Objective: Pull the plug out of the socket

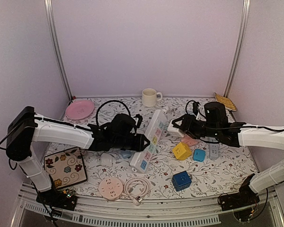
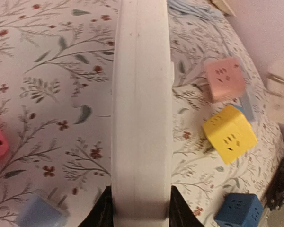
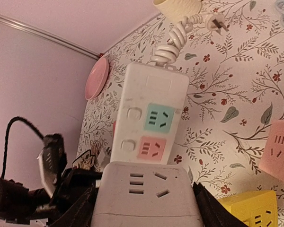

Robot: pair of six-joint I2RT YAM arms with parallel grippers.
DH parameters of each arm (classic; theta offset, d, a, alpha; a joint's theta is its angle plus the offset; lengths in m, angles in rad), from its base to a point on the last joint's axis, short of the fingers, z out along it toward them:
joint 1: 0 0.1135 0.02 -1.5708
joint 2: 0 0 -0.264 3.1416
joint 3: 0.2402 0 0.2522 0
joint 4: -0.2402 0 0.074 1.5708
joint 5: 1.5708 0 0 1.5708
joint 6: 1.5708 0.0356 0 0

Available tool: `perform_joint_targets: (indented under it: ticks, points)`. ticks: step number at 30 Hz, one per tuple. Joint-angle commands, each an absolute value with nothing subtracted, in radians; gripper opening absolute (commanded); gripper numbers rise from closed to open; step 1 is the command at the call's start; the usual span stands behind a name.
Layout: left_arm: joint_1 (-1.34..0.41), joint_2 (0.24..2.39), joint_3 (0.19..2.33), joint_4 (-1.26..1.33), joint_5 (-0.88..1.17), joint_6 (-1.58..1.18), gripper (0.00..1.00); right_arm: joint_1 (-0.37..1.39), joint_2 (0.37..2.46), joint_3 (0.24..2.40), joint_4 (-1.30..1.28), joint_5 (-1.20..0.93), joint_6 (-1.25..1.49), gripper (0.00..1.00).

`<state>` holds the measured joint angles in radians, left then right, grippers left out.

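The socket is a long white power strip point(image 1: 150, 139) with coloured outlets, held slantwise above mid-table. My left gripper point(image 1: 143, 142) is shut on it; in the left wrist view its plain white body point(image 2: 142, 118) fills the space between the black fingers of that gripper point(image 2: 141, 208). The plug is a white cube adapter point(image 1: 174, 128) at the strip's right side. My right gripper point(image 1: 176, 126) is shut on it, and the cube point(image 3: 146, 189) sits between the fingers of that gripper point(image 3: 146, 203), hiding part of the strip point(image 3: 149, 118). Its pins are out of the strip.
Right of the strip lie a yellow cube point(image 1: 181, 151), a pink cube point(image 1: 190, 140), a light-blue cube point(image 1: 199, 155) and a dark-blue cube point(image 1: 181, 180). A round pink socket point(image 1: 110, 187) and a coiled white cord point(image 1: 137, 187) lie near the front. A cup point(image 1: 150, 97) and a pink plate point(image 1: 79, 109) stand at the back.
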<state>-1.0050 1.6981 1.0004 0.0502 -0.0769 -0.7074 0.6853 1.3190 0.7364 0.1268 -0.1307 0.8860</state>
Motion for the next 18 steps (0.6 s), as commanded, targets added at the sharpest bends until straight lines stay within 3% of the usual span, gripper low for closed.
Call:
perform_joint_targets:
  ticks: [1, 9, 18]
  points:
    - [-0.907, 1.735, 1.017, -0.018, -0.285, -0.773, 0.0, 0.708, 1.286, 0.774, 0.161, -0.227, 0.862, 0.2]
    - [-0.888, 1.74, 1.034, 0.024, -0.215, -0.758, 0.0, 0.711, 1.365, 0.812, 0.163, -0.256, 0.85, 0.2]
    - [-0.75, 1.809, 1.071, 0.1, 0.018, -0.776, 0.0, 0.806, 1.587, 0.921, 0.163, -0.247, 0.832, 0.21]
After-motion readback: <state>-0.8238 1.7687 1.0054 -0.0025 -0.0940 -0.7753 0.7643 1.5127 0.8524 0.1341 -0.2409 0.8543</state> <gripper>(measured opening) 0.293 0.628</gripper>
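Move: Ahead of the left hand, about 4 cm, and some 12 cm to its right and 5 cm higher is the white plug, already free and in the right fingers. A pale blue block lies 8 cm left, 3 cm ahead and 10 cm below the left hand. From the right hand, the power strip's middle is about 10 cm left, 4 cm back and 5 cm lower; the yellow block sits 6 cm right, 2 cm back and 15 cm down. Swinging away with the strip still pinched, the left hand goes quickly some 9 cm forward and left while sinking about 4 cm, turning roughly 15 degrees counter-clockwise, and slows near the end. The right hand keeps its grip on the plug, rises slightly and eases back, then follows left about 6 cm while dropping over the open table. ##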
